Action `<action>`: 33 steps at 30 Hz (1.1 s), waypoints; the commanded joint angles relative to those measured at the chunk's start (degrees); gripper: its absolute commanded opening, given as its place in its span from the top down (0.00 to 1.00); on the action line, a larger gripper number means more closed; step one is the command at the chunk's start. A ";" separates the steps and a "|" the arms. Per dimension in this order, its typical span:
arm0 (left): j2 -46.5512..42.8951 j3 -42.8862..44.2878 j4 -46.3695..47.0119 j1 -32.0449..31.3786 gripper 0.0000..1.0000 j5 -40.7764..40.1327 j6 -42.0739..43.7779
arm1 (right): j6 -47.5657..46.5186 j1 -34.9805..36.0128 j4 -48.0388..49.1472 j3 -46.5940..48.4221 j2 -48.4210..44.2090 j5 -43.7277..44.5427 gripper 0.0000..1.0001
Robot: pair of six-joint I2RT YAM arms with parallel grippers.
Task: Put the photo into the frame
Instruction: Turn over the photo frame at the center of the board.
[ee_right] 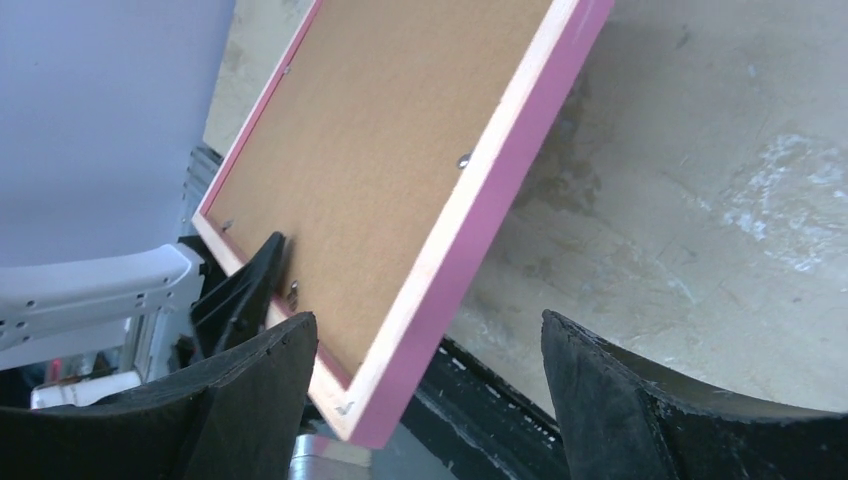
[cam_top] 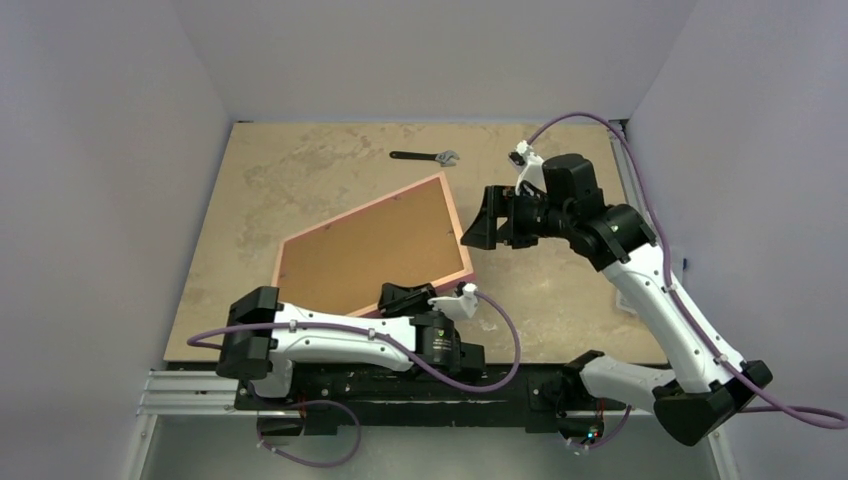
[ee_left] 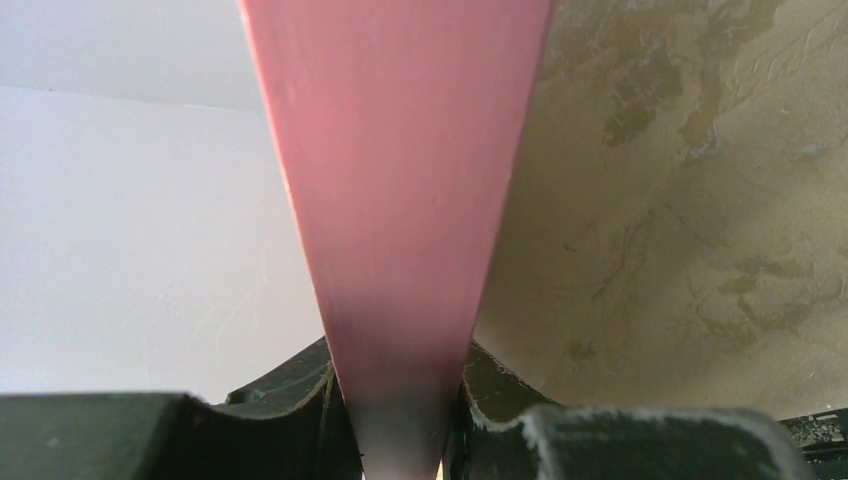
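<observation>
The frame shows its back, a brown board inside a light wood and pink rim. It is raised at a tilt over the table. My left gripper is shut on the frame's near edge. In the left wrist view the pink edge runs straight up from between the left gripper's fingers. My right gripper stands open just off the frame's right corner. In the right wrist view the right gripper has wide jaws, and the frame's pink edge passes near them untouched. The photo is hidden.
A black adjustable wrench lies on the table behind the frame. Lavender walls close in the left, back and right sides. The black rail with the arm bases runs along the near edge.
</observation>
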 commanded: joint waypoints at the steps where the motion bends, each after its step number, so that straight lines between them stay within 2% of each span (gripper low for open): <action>1: -5.65 5.17 -4.93 -1.07 1.00 -2.99 -8.87 | -3.02 0.03 5.48 2.17 -3.00 5.22 0.19; 8: -14.06 7.46 -4.51 -2.02 1.00 -0.49 -6.34 | -7.17 0.03 25.99 -7.83 -15.81 9.28 0.19; 13: -21.93 7.17 1.91 -2.15 1.00 3.78 0.75 | -13.10 -0.01 35.35 -12.13 -20.73 5.62 0.19; 17: -29.56 5.20 9.07 -2.17 1.00 7.14 5.39 | -17.07 0.03 35.76 -11.13 -20.37 -0.19 0.19; 23: -40.35 0.58 22.32 -2.10 1.00 11.48 11.79 | -18.21 0.02 30.20 -7.05 -15.72 -8.18 0.20; 28: -45.20 0.61 25.12 -2.11 1.00 12.65 11.74 | -18.14 0.02 28.17 -5.90 -13.31 -13.35 0.21; 33: -48.21 -0.84 28.97 -1.94 1.00 12.81 10.48 | -16.30 0.03 28.80 -7.69 -12.98 -14.29 0.21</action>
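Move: The left hand already pinches the near rail of the photo frame close to its right corner; the frame's middle lies about 11 cm ahead, 7 cm to the left and some 6 cm below this hand. From the empty right hand, that middle is roughly 20 cm to the left, 5 cm back and 15 cm below. The wrench lies about 23 cm ahead of the right hand, 10 cm to its left and 24 cm below. Upward first and then also to the left, the left hand lifts the pinched frame by about 13 cm, carrying it some 7 cm left while rolling it nearly 50 degrees, right side up. The open, empty right hand rises about 12 cm, swinging its fingertips up out of their downward slant, then sinks 3 cm and turns slightly counter-clockwise. ##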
